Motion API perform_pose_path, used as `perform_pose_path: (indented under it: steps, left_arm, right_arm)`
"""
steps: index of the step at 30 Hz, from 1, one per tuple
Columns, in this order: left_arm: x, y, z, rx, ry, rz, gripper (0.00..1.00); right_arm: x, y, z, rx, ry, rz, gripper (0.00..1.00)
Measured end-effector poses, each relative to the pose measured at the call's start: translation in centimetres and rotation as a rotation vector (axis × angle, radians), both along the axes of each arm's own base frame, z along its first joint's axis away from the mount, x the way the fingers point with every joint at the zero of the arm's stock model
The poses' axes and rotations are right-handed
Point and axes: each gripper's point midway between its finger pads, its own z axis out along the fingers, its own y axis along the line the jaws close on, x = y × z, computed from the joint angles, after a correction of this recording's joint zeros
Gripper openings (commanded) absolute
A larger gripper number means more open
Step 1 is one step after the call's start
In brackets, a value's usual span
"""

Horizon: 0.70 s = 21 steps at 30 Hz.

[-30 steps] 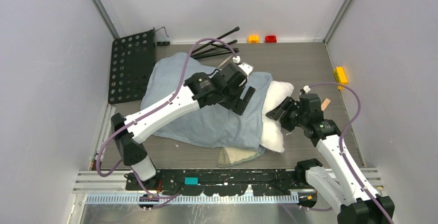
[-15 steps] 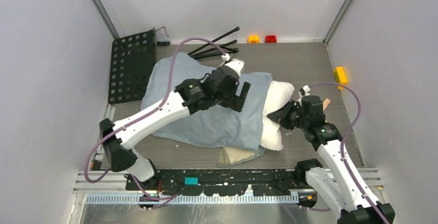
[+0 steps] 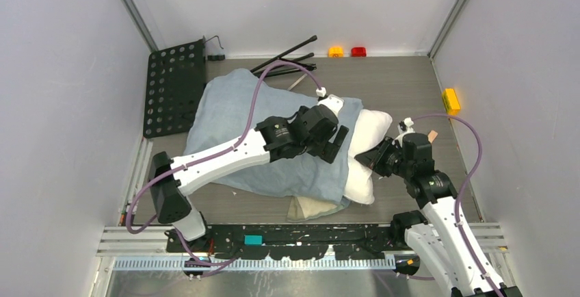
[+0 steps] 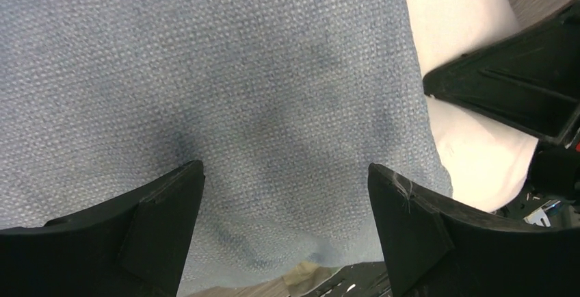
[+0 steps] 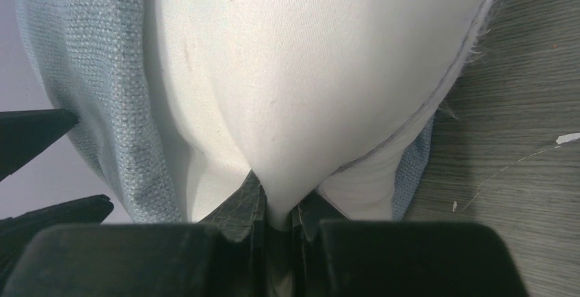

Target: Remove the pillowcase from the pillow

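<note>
The blue-grey pillowcase [image 3: 232, 119] lies across the table and covers most of the white pillow [image 3: 366, 133], whose right end sticks out bare. An olive-tan flap [image 3: 311, 207] of the pillowcase shows at its near edge. My left gripper [image 3: 335, 143] hovers open over the pillowcase [image 4: 239, 71] close to its right hem, its fingers [image 4: 164, 201] wide apart with only cloth below them. My right gripper [image 3: 366, 157] is shut on a pinch of the pillow's white fabric [image 5: 308, 71] at the bare end. In the right wrist view the pillowcase [image 5: 102, 92] hem wraps the pillow just beyond the jaws.
A black perforated plate [image 3: 174, 88] lies at the far left, with black rods [image 3: 287, 61] behind the pillow. Orange [image 3: 335, 51] and red [image 3: 358, 51] blocks sit by the back wall, a yellow block [image 3: 451, 98] by the right wall. Walls close in on three sides.
My right gripper has closed on the pillow's bare end and drawn back slightly. The left arm has swung right, toward the pillowcase's hem, staying open.
</note>
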Motion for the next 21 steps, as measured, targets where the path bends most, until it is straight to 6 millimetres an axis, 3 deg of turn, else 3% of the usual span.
perform_pose_path:
  steps: [6, 10, 14, 16, 19, 21]
  left_arm:
    - [0.8, -2.1, 1.4, -0.034, -0.004, -0.007, 0.88]
    - [0.5, -3.6, 0.9, -0.04, 0.017, -0.037, 0.86]
    - [-0.2, -3.9, -0.6, -0.028, 0.058, -0.055, 0.61]
    - [-0.3, -3.4, -1.9, -0.015, 0.078, -0.046, 0.42]
    - [-0.1, -1.0, -4.5, 0.024, 0.1, 0.011, 0.17]
    - [0.3, 0.9, -5.2, 0.02, 0.104, 0.061, 0.12]
  right_arm:
    - [-0.2, 0.0, 0.0, -0.001, -0.001, 0.003, 0.0]
    - [-0.2, 0.0, -0.1, -0.002, 0.0, 0.004, 0.0]
    - [-0.3, 0.0, -0.1, -0.003, 0.002, 0.004, 0.0]
    - [-0.3, -0.1, -0.1, -0.004, 0.003, 0.005, 0.0]
    - [-0.7, -0.2, -0.3, -0.01, 0.01, 0.005, 0.0]
    - [-1.0, -0.4, -0.4, -0.026, 0.019, 0.001, 0.0]
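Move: From the left hand, open above the blue pillowcase, the edge it will grip lies about 5 cm right, 1 cm back and 6 cm below. The bare white pillow end is about 10 cm right, 2 cm back and 8 cm lower; the right gripper, already pinching it, is some 11 cm right, 3 cm back and 7 cm lower. For the right hand, that edge is roughly 6 cm left, 2 cm ahead and 1 cm above. The left hand first swings about 4 cm right with a slight rise, over the pillowcase towards its open edge, then drops some 6 cm while sweeping back left about 5 cm, its fingers going from wide open to nearly shut so that they pinch a bunch of the blue cloth near the edge and drag it left. The right hand keeps its pinch on the white pillow all the while, almost still, easing back only about 1 cm at the end. ##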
